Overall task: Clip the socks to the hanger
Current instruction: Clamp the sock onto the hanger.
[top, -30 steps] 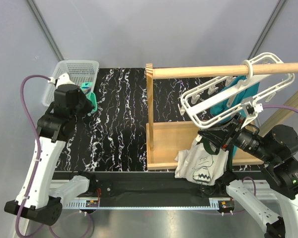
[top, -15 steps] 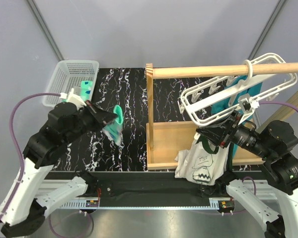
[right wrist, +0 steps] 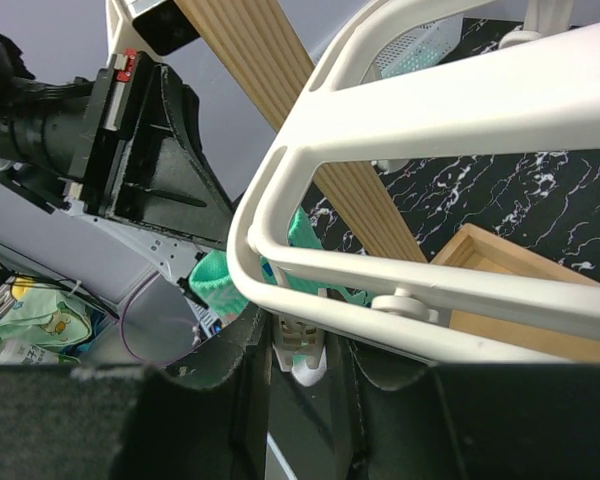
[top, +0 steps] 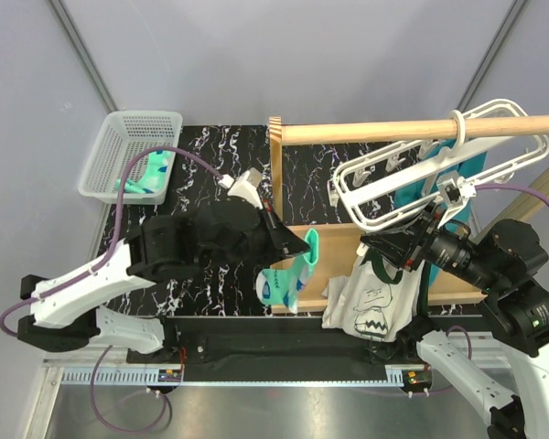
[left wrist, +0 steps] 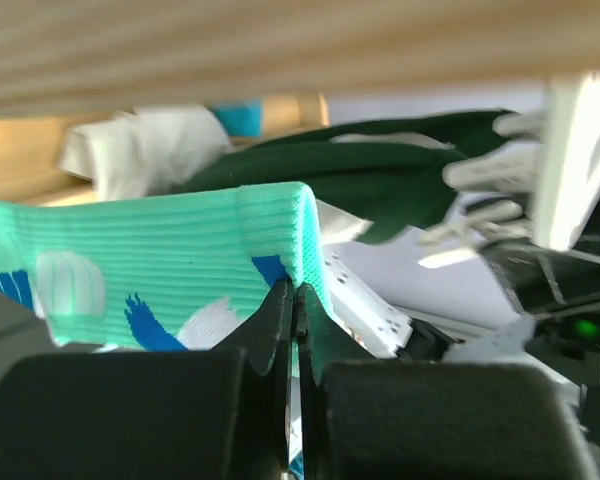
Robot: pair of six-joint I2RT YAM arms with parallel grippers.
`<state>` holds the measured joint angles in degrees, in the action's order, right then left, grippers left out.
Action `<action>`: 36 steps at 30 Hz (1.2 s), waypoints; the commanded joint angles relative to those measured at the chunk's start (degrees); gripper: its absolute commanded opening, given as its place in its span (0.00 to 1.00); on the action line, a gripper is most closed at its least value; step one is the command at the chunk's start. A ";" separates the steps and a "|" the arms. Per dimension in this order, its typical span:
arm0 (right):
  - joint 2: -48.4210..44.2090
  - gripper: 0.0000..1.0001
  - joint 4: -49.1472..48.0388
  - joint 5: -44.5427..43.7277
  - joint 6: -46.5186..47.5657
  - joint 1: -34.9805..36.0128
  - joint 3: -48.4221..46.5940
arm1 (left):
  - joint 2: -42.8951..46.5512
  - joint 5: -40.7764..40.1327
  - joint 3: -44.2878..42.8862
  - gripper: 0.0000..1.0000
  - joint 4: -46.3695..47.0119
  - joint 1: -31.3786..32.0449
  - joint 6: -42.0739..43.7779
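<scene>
My left gripper (top: 300,245) is shut on the cuff edge of a mint-green sock (top: 286,276), which hangs below it in front of the wooden stand. In the left wrist view the gripper (left wrist: 295,296) pinches the sock's (left wrist: 160,265) folded edge. The white frame hanger (top: 421,178) hangs from the wooden rod (top: 412,130). My right gripper (top: 384,249) is under the hanger's near left corner. In the right wrist view the gripper (right wrist: 300,350) is closed around a white clip (right wrist: 302,335) below the hanger frame (right wrist: 400,110). The sock (right wrist: 212,276) shows just behind it. A second sock (top: 146,174) lies in the basket.
A white mesh basket (top: 119,128) stands at the back left. The wooden stand's upright (top: 275,183) and base tray (top: 325,251) are between the arms. A dark teal garment (top: 435,178) hangs on the hanger. A white printed T-shirt (top: 371,302) hangs below my right gripper.
My left arm has swung from the basket rightward across the table, carrying the sock to just left of the hanger. The right gripper and hanger have barely moved.
</scene>
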<state>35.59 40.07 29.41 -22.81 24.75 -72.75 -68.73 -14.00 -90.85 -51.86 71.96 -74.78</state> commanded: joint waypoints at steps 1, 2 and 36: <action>1.23 0.00 -0.61 -0.93 0.66 0.12 -2.13 | -4.72 -4.98 -8.96 0.00 -0.69 2.83 -3.79; 1.41 0.00 -0.61 -1.02 0.75 0.21 -2.22 | -6.14 -6.64 -10.65 0.00 -3.57 3.53 -5.18; 1.67 0.00 1.85 -6.03 -1.63 0.12 -3.36 | -26.36 -29.24 -35.27 0.00 -15.55 16.45 -12.58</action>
<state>36.56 42.98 25.08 -24.08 24.77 -75.44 -94.11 -39.57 -122.78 -68.07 88.01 -87.50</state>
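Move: The left hand already holds the teal sock by its cuff. The open clip it is being brought to lies roughly 10 cm to its right, about 1 cm ahead and some 4 cm above; that clip sits right at the right hand's fingertips. The white hanger's middle is about 20 cm right of the left hand, 12 cm ahead and 8 cm higher. The white-and-green cloth hangs about 14 cm right, 10 cm back and 12 cm lower. Still pinching the cuff in shut fingers, the left hand carries the sock about 8 cm to the right towards the clip, easing back a little. It rises some 2 cm, sinks again, then climbs back up close beside the clip, turning about 10 degrees counter-clockwise. The right hand keeps its squeeze on the clip, shifting about 1 cm right. ##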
